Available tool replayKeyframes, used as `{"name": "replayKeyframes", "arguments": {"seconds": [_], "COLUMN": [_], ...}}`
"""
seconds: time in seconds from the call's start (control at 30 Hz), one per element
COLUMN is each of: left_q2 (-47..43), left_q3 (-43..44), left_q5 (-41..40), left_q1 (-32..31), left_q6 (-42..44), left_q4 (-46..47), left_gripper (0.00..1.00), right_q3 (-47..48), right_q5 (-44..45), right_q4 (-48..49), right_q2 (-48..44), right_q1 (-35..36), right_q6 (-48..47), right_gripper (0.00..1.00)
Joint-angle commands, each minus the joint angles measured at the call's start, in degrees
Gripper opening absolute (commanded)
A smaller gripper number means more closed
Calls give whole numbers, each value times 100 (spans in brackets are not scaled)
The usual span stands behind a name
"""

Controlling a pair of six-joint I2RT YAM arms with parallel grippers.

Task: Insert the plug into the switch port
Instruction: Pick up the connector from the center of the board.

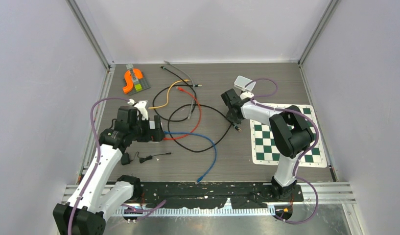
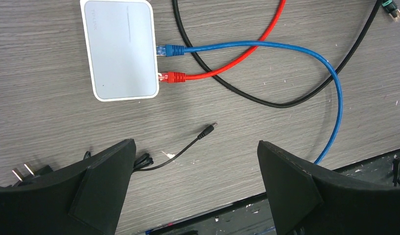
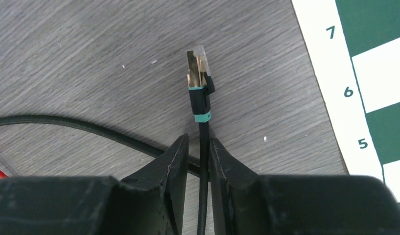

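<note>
The white switch (image 2: 122,49) lies flat on the table in the left wrist view, with a blue plug (image 2: 171,50) and a red plug (image 2: 174,77) in its side ports. My left gripper (image 2: 196,143) hovers wide open above it, holding nothing, and hides the switch in the top view. The black cable's plug (image 3: 198,68), metal with teal bands, lies on the table left of the chessboard mat (image 1: 286,134). My right gripper (image 3: 199,138) straddles the black cable just behind that plug. Its fingers stand narrow around the cable, with a thin gap on one side.
A small black barrel connector (image 2: 207,131) on a thin lead lies near the left fingers. Red, blue, black, orange and grey cables loop across the middle (image 1: 188,117). An orange part on a grey board (image 1: 134,81) sits back left. A white box (image 1: 244,82) sits behind the right arm.
</note>
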Motion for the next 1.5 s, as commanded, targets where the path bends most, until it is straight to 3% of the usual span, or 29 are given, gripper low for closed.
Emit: {"name": "replayKeyframes", "arguments": {"seconds": [0.0,0.13,0.3,0.37,0.53,0.67,0.9,1.03,1.2,1.33,1.47], "left_q2": [67,42,80,181,434,705,1107,1414,2091,2689,3037], "left_q3": [58,50,13,60,284,425,991,1567,2352,3139,3265], "left_q5": [-50,-67,115,182,429,666,1840,2681,3439,3736,3751], "left_q1": [-21,-21,-21,-19,-17,-12,-12,-12,-16,-40,-120], "left_q6": [120,151,136,110,-37,-351,-689,-716,-834,-660,-574], "left_q4": [-5,-9,92,86,123,275,969,1621,2617,2932,3481], "left_gripper": [100,100,100,99,98,96,88,84,77,72,67], "right_q3": [71,286,949,1287,2071,1880,942,563,-108,-346,-581], "right_q5": [163,663,1370,1618,1608,879,-1530,-2170,-3658,-4316,-4679], "right_q4": [240,301,744,1007,1706,2519,4025,4077,4315,4092,3890], "right_q2": [127,-111,-760,-936,-1119,-1455,-2185,-2599,-3190,-3282,-3396], "right_q1": [-114,-248,-447,-490,-510,-511,-514,-455,-440,-422,-332], "right_q6": [-290,-1072,-2846,-4009,-5826,-6750,-8192,-8792,-9351,-9519,-9697], "right_gripper": [22,7,5,5,5,5,5,5,5,5,5]}}
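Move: The black cable's loose connector lies about 4 cm ahead and 1 cm right of the right hand, at nearly its height, its cable between the fingers. A second black plug is some 3 cm back and 2 cm right, the chessboard's middle 22 cm right and 5 cm back, the farther white box 16 cm ahead and 5 cm right. From the left hand, the connector is roughly 12 cm ahead, 30 cm right and 13 cm below; the switch is 8 cm ahead, 2 cm left, as far down. The black cable, just behind its connector, is pinched as the right fingers close; that hand lifts it some 33 cm, swinging forward and a little right before drawing back left, while the wrist turns counter-clockwise and levels to point forward-left. The left hand dips slightly, then climbs about 17 cm, going forward and right towards the raised connector, turning its fingers rightward and partly closing them, empty. ##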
